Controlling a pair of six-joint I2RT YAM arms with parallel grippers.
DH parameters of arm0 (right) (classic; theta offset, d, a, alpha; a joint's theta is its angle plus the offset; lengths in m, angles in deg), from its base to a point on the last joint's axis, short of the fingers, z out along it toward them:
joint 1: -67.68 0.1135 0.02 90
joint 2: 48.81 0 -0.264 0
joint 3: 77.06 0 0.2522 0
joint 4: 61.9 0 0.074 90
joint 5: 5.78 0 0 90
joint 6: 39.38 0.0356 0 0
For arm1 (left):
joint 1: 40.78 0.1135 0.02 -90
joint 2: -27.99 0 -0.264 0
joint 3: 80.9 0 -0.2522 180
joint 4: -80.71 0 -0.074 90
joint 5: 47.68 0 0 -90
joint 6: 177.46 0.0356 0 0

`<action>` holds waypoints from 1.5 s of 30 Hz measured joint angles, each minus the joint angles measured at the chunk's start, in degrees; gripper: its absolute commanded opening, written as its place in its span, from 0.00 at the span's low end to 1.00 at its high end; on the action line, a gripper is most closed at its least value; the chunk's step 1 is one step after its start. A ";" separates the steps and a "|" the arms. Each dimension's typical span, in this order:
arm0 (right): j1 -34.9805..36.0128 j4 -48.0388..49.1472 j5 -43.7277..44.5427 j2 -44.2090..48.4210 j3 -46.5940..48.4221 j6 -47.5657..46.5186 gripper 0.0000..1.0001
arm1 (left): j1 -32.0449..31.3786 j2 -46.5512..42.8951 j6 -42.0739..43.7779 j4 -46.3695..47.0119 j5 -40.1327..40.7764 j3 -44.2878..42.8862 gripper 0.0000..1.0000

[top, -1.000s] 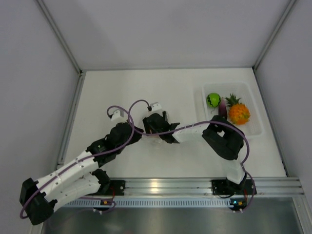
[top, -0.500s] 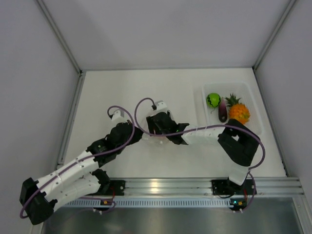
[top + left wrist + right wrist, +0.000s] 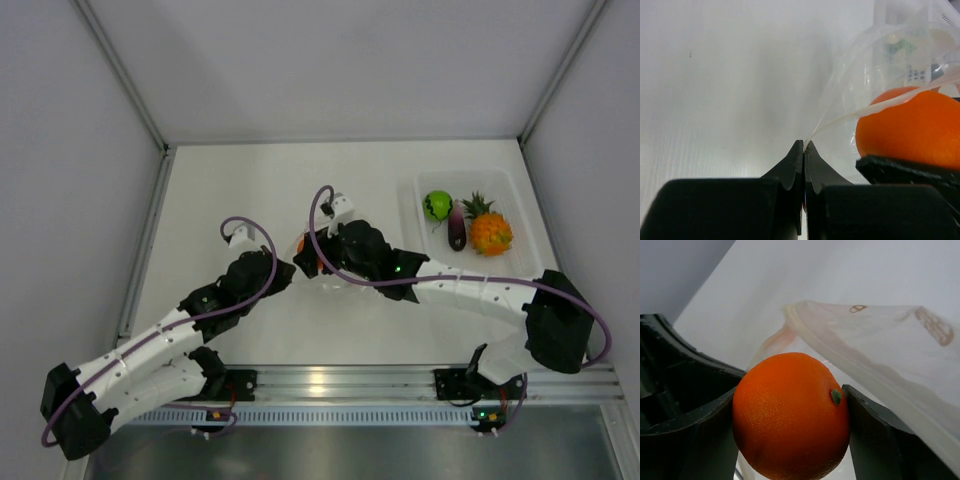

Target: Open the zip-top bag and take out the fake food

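The zip-top bag [image 3: 875, 65] is clear crinkly plastic, and my left gripper [image 3: 804, 144] is shut on its thin edge strip. My right gripper [image 3: 790, 420] is shut on the small orange [image 3: 790, 415], one black finger on each side, at the bag's [image 3: 875, 350] open mouth. From above, the orange [image 3: 304, 246] peeks out at the right gripper [image 3: 312, 254], close to the left gripper [image 3: 287, 270]; the bag is mostly hidden under them. A green ball [image 3: 437, 205], a purple eggplant [image 3: 457, 228] and an orange pineapple [image 3: 490, 232] lie in a tray.
The rigid clear tray [image 3: 525, 262] sits at the right of the white table. White walls with metal rails close in the left, back and right sides. The right arm reaches in from the right, its gripper high above the table.
The right arm's elbow has swung out to the right and the arm has stretched flat. Its wrist has turned, and the orange now shows in its gripper. The left arm has not moved.
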 measured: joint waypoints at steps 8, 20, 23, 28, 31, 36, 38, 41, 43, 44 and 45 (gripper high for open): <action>0.00 0.96 -13.46 5.14 -2.01 2.73 0.47 | 0.00 -2.14 -1.79 0.15 0.42 1.07 0.00; -0.46 15.67 -26.34 4.26 -6.84 9.40 0.45 | 0.07 -3.80 -2.56 -0.04 -0.20 1.07 0.00; -0.72 17.79 -28.02 3.50 -6.80 11.76 0.46 | 0.07 -4.70 -2.58 -0.33 0.07 1.07 0.00; -2.05 26.36 -32.15 -0.50 -6.78 20.39 0.43 | -0.13 -6.16 -3.06 0.15 0.57 1.01 0.00; -2.23 26.62 -32.59 -0.83 -6.71 22.08 0.43 | -0.39 -6.40 -3.21 0.44 0.87 0.98 0.00; -1.38 13.40 -29.29 5.29 -4.24 15.91 0.46 | -0.42 -6.38 -3.43 0.20 3.58 1.01 0.00; 0.37 7.65 -26.60 9.97 -2.25 13.22 0.46 | -0.13 -6.32 -3.43 -0.46 5.29 1.05 0.00; 1.70 0.92 -21.11 17.79 1.01 8.79 0.47 | 0.00 -6.67 -3.39 -1.70 7.39 1.27 0.00; 1.68 -1.77 -17.16 22.27 1.57 6.47 0.46 | 0.00 -6.91 -3.15 -1.90 8.28 1.27 0.00; 1.60 -3.45 -15.13 24.26 1.57 5.33 0.47 | 0.00 -6.91 -3.04 -1.95 8.46 1.27 0.00; 1.42 -5.84 -12.39 25.88 1.84 4.24 0.48 | 0.02 -6.88 -2.80 -2.12 8.79 1.27 0.00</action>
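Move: The orange is already in my right fingers at the bag's mouth. The tray it is bound for lies some 45 cm to my right, 17 cm ahead and 16 cm lower, with the green fruit in it about 36 cm right and 24 cm ahead. The bag's body sits about 5 cm ahead, 4 cm right and 12 cm below. From my left hand, pinching the bag's rim, the orange is roughly 5 cm right, 2 cm ahead and 3 cm higher. Keeping hold of the orange, my right hand draws back about 8 cm, drifting left and up some 5 cm each as it turns counter-clockwise and rolls its left side up. Then it sweeps quickly up another 12 cm and 10 cm to the right, clear of the bag. My left hand keeps the rim pinched, rises slightly, then shifts 3 cm left. ##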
